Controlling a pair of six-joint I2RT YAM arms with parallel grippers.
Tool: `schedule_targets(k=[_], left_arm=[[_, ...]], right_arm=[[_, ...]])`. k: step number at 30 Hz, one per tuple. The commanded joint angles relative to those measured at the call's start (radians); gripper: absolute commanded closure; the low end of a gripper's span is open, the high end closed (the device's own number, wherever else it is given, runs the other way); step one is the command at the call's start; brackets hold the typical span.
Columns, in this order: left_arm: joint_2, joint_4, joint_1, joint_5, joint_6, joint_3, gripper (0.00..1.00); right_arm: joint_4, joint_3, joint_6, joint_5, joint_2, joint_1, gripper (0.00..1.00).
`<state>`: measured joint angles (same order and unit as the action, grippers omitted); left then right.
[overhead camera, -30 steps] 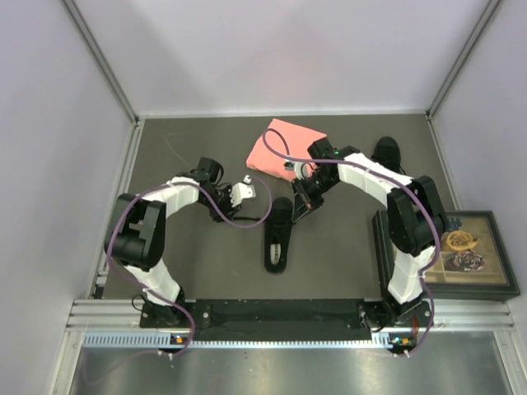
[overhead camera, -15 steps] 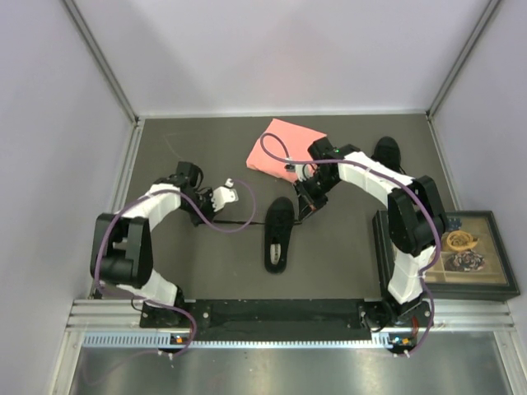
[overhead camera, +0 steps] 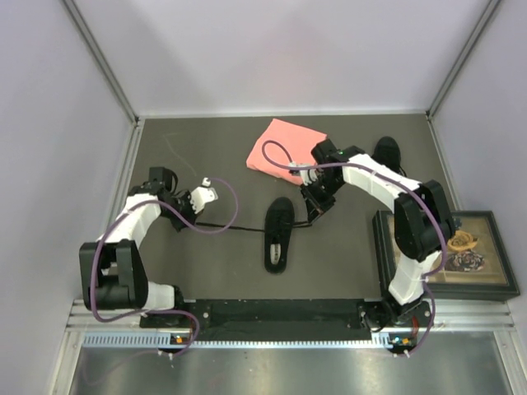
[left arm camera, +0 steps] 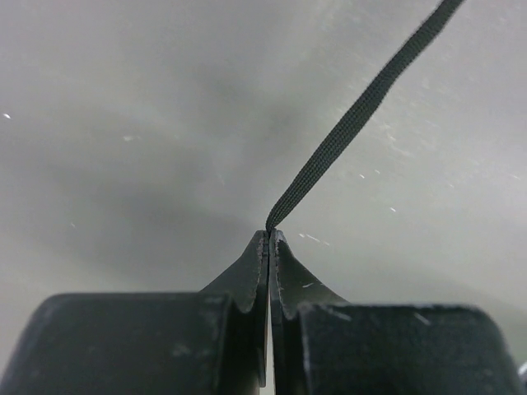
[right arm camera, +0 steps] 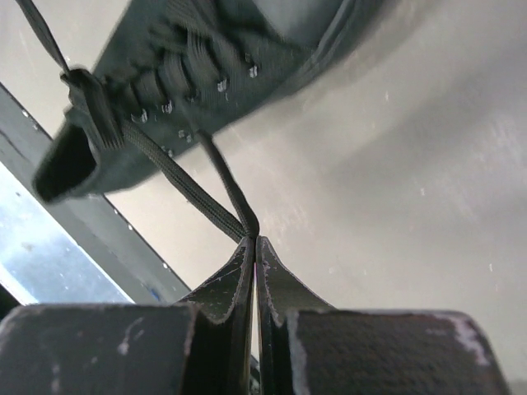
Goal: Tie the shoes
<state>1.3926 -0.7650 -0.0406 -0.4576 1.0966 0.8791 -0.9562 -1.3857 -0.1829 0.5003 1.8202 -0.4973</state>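
One black shoe (overhead camera: 278,234) with a pale insole lies mid-table, toe away from me. A second black shoe (overhead camera: 387,152) sits at the back right. My left gripper (overhead camera: 183,220) is out to the left of the middle shoe, shut on the end of a thin black lace (overhead camera: 235,226) that runs taut back to the shoe. In the left wrist view the lace (left arm camera: 362,107) leaves the closed tips of my left gripper (left arm camera: 268,233). My right gripper (overhead camera: 315,216) is just right of that shoe (right arm camera: 206,74). The right gripper (right arm camera: 254,239) is shut on a folded loop of lace (right arm camera: 210,197).
A pink folded cloth (overhead camera: 284,146) lies behind the middle shoe. A dark framed box (overhead camera: 486,284) holding small items stands at the right edge. Metal rails line the table's sides and near edge (overhead camera: 280,317). Purple cables hang off both arms.
My left gripper has shut on the lace and drawn it leftwards, away from the shoe, pulling it straight. The right gripper has shifted slightly right, still shut on its loop.
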Motion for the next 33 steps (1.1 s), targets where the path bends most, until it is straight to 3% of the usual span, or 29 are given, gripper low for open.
schedule_targets(k=[1,6,10,14,15,20,21,24,29,33], left_arm=[[-0.070,-0.048,-0.027,-0.058,0.025,-0.020,1.00],[-0.086,-0.106,-0.044,-0.119,0.017,0.020,1.00],[-0.171,-0.207,-0.018,-0.339,0.031,0.110,1.00],[-0.248,-0.273,0.169,-0.421,-0.065,0.219,1.00],[-0.263,-0.270,0.265,-0.438,-0.095,0.236,1.00],[-0.325,0.001,0.594,-0.441,-0.453,0.248,1.00],[-0.322,0.056,0.719,-0.388,-0.492,0.241,1.00],[-0.265,0.226,0.937,-0.293,-0.575,0.216,1.00],[-0.092,0.576,1.105,-0.199,-0.780,0.218,1.00],[0.043,0.742,1.156,-0.113,-0.811,0.270,1.00]], right_arm=[[-0.019,0.014,-0.041,-0.049,-0.096,0.017,1.00],[-0.009,-0.002,-0.044,-0.068,-0.105,0.020,1.00],[0.019,-0.050,-0.023,-0.017,-0.081,0.017,1.00],[0.082,-0.111,0.023,0.030,-0.052,0.005,1.00],[0.111,-0.121,0.026,0.041,-0.044,0.002,1.00],[0.230,-0.162,0.095,0.139,-0.019,-0.033,1.00],[0.244,-0.173,0.102,0.152,-0.012,-0.040,1.00],[0.263,-0.219,0.117,0.190,0.033,-0.067,1.00],[0.327,-0.210,0.145,0.277,0.060,-0.087,1.00],[0.336,-0.196,0.128,0.334,0.073,-0.087,1.00]])
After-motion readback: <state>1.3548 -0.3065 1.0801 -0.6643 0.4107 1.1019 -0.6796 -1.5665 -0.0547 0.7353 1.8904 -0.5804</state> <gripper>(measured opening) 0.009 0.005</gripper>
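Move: The left hand grips its lace end, with the black shoe's middle about 28 cm to its right, 3 cm back and 3 cm lower; the lace loop held out from the shoe by the right hand is centred some 34 cm to the left hand's right, level with it. From the right hand the shoe lies about 11 cm left, 4 cm back and 5 cm below. The pink cloth is roughly 24 cm ahead of the right hand and 8 cm left. The left hand, keeping its lace pinched, barely creeps at first, then swings up about 18 cm and across the heel half of the shoe, travelling some 35 cm right and 17 cm back towards the base, turning clockwise with its fingers tipping to the right, and ends sinking a little on the shoe's right side. Meanwhile the right hand, still shut on its lace, eases slightly right and up, then carries it left and up over the shoe and a little forward, with its fingers tipping about 20 degrees farther left. ##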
